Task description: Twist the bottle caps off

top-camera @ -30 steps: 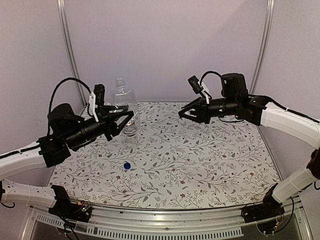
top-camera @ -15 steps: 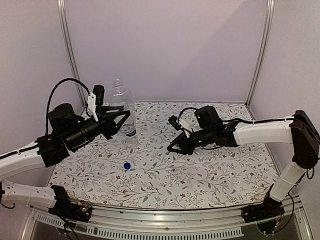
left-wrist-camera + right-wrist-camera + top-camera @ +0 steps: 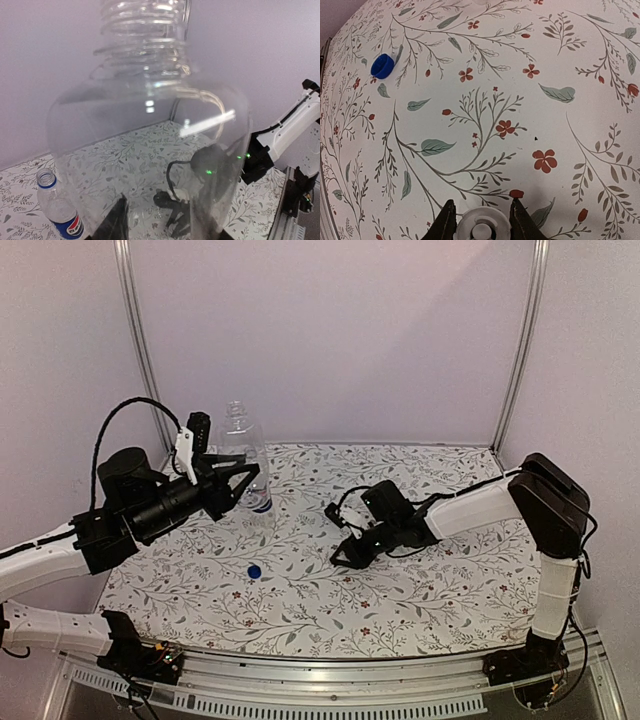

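The plain clear bottle (image 3: 243,445) is lifted off the mat, upright, with my left gripper (image 3: 252,478) shut around its body. In the left wrist view this bottle (image 3: 150,130) fills the frame, its threaded neck bare, and the fingers (image 3: 116,222) press on its sides. Just behind it on the mat stands the Pepsi bottle (image 3: 262,504) (image 3: 59,212), its neck also bare. My right gripper (image 3: 346,554) is low over the mat's middle, shut on the whitish cap (image 3: 482,229). The blue cap (image 3: 254,571) (image 3: 382,66) lies loose on the mat, front left.
A floral mat (image 3: 420,580) covers the table. Metal frame posts (image 3: 137,340) (image 3: 522,340) stand at the back corners against purple walls. A slotted rail (image 3: 330,695) runs along the near edge between the arm bases.
My right arm swung down and left from high at the back to low over the mat's middle, still gripping the whitish cap. The left arm and its bottle barely moved.
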Controlling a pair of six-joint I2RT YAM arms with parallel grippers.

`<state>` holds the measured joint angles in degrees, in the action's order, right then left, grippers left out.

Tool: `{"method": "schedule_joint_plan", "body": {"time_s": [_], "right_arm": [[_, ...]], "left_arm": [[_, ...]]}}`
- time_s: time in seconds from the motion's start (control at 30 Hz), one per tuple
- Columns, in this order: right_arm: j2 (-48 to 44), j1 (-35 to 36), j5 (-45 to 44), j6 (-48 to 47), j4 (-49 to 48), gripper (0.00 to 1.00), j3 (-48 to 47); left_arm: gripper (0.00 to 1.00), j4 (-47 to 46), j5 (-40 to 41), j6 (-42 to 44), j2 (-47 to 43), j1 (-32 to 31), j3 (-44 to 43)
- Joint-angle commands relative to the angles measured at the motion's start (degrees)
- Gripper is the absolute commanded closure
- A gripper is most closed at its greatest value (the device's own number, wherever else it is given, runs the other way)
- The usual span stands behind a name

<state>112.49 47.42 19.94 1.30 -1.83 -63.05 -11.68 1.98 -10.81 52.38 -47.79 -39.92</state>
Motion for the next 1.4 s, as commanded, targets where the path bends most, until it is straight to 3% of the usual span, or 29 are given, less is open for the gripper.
{"method": "schedule_joint_plan", "body": {"time_s": [0.0, 0.27, 0.6, 1.13, 1.37], "right_arm": [[2.17, 0.5, -2.26, -0.2, -1.32, 0.91, -0.71], [1.58, 0.75, -2.35, -0.08, -2.92, 0.83, 2.6], [-1.18, 0.83, -4.21, 0.06, -3.45, 0.66, 6.64], [-6.41, 0.95, -5.78, 0.65, -1.92, 0.18, 7.69], [-14.95, 0.92, -4.75, 0.45, 1.21, 0.1, 5.31]], "left_arm": [[0.68, -0.51, 0.4, 1.11, -0.29, 0.89, -1.3], [0.67, -0.88, 0.23, 1.4, 0.39, 0.94, -0.96], [0.67, -1.21, 0.48, 1.11, -0.33, 0.9, -0.08], [0.65, -1.06, 1.13, 1.29, -0.97, 0.96, 1.31], [0.65, -0.91, 0.91, 1.4, -0.22, 0.99, 2.31]]}}
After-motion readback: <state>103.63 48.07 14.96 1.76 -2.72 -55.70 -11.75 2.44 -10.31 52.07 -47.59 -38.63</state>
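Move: The right hand, holding the white cap, is only some 2 cm above the bare patch of table right under it where the cap will go. The blue cap lies about 21 cm to this hand's left and 2 cm back; the Pepsi bottle stands roughly 20 cm left and 10 cm ahead. From the left hand, which grips the clear bottle, that patch lies about 20 cm right, 4 cm ahead and 31 cm down. Still pinching the white cap, the right hand sinks about 1.5 cm to set it on the table, then spreads its fingers almost fully and lets go while easing roughly 2.5 cm to the right and slightly back. Once open, it starts to rise off the cap, nearly 4 cm up. ##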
